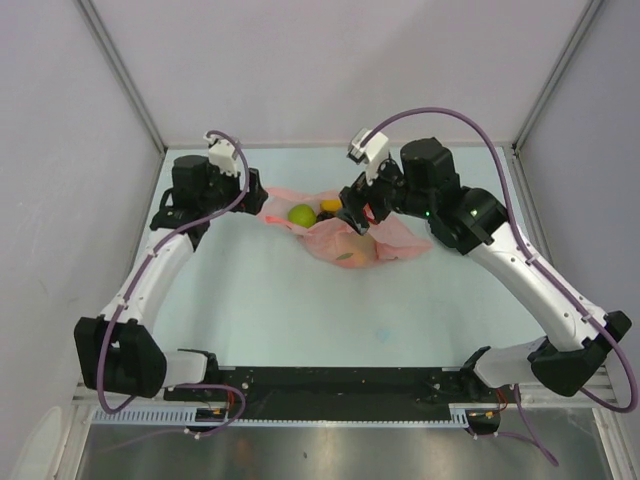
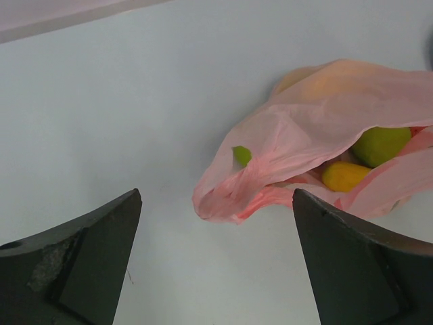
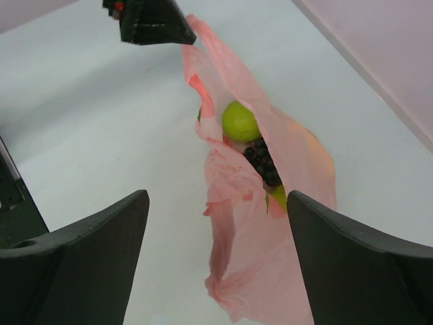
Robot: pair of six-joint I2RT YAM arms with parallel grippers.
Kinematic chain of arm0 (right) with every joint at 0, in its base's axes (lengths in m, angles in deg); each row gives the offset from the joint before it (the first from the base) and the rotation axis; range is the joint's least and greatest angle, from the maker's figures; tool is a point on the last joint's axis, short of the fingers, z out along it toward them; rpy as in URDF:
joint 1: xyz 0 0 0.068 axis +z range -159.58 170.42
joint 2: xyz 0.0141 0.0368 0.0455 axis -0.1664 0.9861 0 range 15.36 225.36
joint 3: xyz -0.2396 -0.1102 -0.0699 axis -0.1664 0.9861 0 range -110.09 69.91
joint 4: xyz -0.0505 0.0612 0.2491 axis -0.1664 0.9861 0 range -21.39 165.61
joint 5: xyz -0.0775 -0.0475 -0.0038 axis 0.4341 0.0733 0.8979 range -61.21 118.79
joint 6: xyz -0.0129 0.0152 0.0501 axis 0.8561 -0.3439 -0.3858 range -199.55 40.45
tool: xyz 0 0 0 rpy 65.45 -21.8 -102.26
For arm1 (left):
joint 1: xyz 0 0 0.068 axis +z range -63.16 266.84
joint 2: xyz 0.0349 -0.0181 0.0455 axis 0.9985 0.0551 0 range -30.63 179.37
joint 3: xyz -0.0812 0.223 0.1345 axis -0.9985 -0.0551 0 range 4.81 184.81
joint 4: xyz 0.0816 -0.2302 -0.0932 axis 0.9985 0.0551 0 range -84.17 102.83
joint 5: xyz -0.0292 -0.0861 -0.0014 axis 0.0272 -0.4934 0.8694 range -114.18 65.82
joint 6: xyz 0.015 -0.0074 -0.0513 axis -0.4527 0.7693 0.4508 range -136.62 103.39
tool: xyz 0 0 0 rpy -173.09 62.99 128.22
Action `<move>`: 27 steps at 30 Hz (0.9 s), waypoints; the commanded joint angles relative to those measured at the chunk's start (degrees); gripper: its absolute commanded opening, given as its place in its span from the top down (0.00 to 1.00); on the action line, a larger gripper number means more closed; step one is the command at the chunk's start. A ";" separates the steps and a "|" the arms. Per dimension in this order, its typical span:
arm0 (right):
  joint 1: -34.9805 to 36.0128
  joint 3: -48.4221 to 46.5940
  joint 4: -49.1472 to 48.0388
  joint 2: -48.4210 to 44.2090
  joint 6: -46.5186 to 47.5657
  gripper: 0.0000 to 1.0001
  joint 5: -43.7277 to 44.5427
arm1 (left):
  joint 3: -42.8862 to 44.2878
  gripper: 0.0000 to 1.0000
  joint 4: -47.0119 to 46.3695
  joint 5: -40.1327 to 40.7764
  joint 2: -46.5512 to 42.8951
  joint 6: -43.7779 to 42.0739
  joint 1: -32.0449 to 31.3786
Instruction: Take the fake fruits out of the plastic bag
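The pink plastic bag (image 1: 352, 240) lies crumpled at the far middle of the table, its mouth toward the left. Fake fruits show in the mouth: a green apple (image 1: 301, 214) and a yellow piece (image 1: 329, 207). In the right wrist view the apple (image 3: 240, 122), dark grapes (image 3: 262, 161) and a green piece (image 3: 279, 195) sit inside the bag (image 3: 270, 271). My right gripper (image 3: 216, 196) hangs open over the bag's middle, holding nothing. My left gripper (image 2: 216, 203) is open just short of the bag's edge (image 2: 298, 128), where a green fruit (image 2: 379, 144) and a yellow one (image 2: 344, 175) show.
The pale table (image 1: 300, 310) is walled by white panels at the back and both sides. The left gripper's dark fingertip (image 3: 152, 20) shows at the top of the right wrist view, close to the bag's far end. Both arms crowd the bag from either side.
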 commanded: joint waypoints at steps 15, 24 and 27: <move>-9.46 -14.82 -8.28 19.29 15.87 1.00 11.58 | 28.14 1.00 4.89 -15.68 24.60 0.53 0.19; -20.90 -61.98 -20.42 47.62 23.07 1.00 8.14 | 69.99 1.00 1.71 -15.18 42.35 5.40 -0.94; -21.35 -58.83 -29.35 47.56 25.97 1.00 9.12 | 72.84 1.00 -0.83 -15.78 40.89 7.32 -1.13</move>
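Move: The plastic bag's left corner sits just ahead of the left hand, about 2 cm forward, 1 cm to its right and 5 cm below; the green apple lies roughly 6 cm ahead, 11 cm right and 12 cm down. For the right hand, the bag's raised rim is some 2 cm ahead, 1 cm right and 3 cm below, with the apple about 13 cm ahead, 5 cm left and 22 cm down, and the dark grapes 13 cm straight ahead at the apple's height. Both open hands sink about 4 to 5 cm onto the plastic bag and shut fully, the left pinching its left corner and the right its raised rim. Keeping those pinches, they sweep it forward and upward together, drifting somewhat right: the left hand goes about 15 cm out and 20 cm up, while the right swings nearly 30 cm out and rises some 12 cm, its fingers tipping up and turning clockwise. ##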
